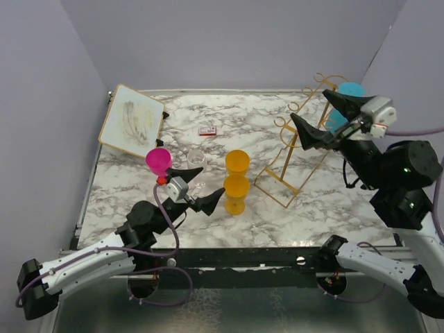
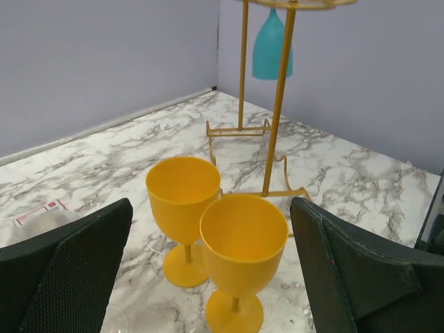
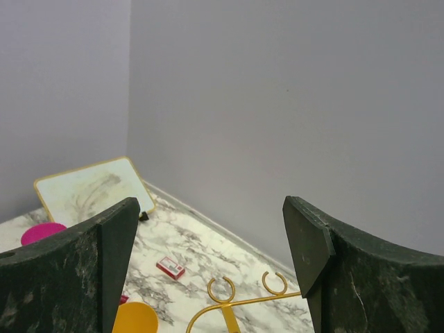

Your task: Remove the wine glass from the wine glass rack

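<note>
The gold wire wine glass rack (image 1: 297, 149) stands at the right of the marble table. A teal wine glass (image 1: 351, 89) hangs upside down on its far right side, partly hidden by my right gripper (image 1: 324, 118). That gripper is open and empty, high beside the rack's top, with one finger in front of the glass. Its wrist view shows the rack's loop hooks (image 3: 243, 288) below the fingers. My left gripper (image 1: 200, 188) is open and empty, low, just left of two orange wine glasses (image 1: 236, 161). The left wrist view shows the rack (image 2: 277, 104) and the teal glass (image 2: 272, 45) beyond them.
The two orange glasses (image 2: 244, 236) stand upright one behind the other left of the rack. A pink glass (image 1: 159, 161) and a clear glass (image 1: 195, 156) stand behind the left gripper. A framed whiteboard (image 1: 132, 119) lies at the back left, with a small red box (image 1: 207, 130) near it.
</note>
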You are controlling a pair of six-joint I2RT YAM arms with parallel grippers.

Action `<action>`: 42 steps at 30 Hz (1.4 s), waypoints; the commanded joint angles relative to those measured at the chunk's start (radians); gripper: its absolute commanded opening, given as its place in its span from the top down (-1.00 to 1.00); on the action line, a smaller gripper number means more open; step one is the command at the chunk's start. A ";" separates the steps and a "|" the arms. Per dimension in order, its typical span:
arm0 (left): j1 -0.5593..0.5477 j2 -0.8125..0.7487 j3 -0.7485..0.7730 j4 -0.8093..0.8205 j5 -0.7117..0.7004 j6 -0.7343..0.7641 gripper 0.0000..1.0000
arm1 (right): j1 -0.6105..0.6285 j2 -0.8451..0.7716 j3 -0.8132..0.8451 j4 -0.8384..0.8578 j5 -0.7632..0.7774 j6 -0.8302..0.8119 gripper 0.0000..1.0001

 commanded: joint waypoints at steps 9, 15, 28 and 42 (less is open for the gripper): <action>0.011 0.309 0.725 -0.662 -0.148 0.052 -0.98 | 0.003 0.444 0.315 -0.090 0.384 -0.007 -0.70; 0.174 0.448 0.899 -0.698 -0.063 0.005 -0.98 | -0.281 0.691 0.598 -0.209 0.219 0.208 -0.73; 0.369 0.564 1.044 -0.737 0.213 -0.073 -0.98 | -1.155 0.593 0.331 -0.140 -0.470 0.846 -0.66; 0.257 0.526 1.040 -0.786 0.174 -0.058 -0.98 | -1.346 0.309 -0.292 0.346 -0.756 1.363 -0.59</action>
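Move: The blue wine glass still hangs on the rack, about 20 cm ahead of the right hand, 13 cm to its right and 22 cm below. The rack's middle is some 12 cm ahead, 2 cm right and 32 cm below; the farther orange glass stands 10 cm ahead, 15 cm left and 40 cm down. From the left hand, the blue glass is about 21 cm ahead, 32 cm right and 4 cm higher. Right hand, open, sweeps about 25 cm forward, then right and down towards the blue glass, rolling; left rises 14 cm. ##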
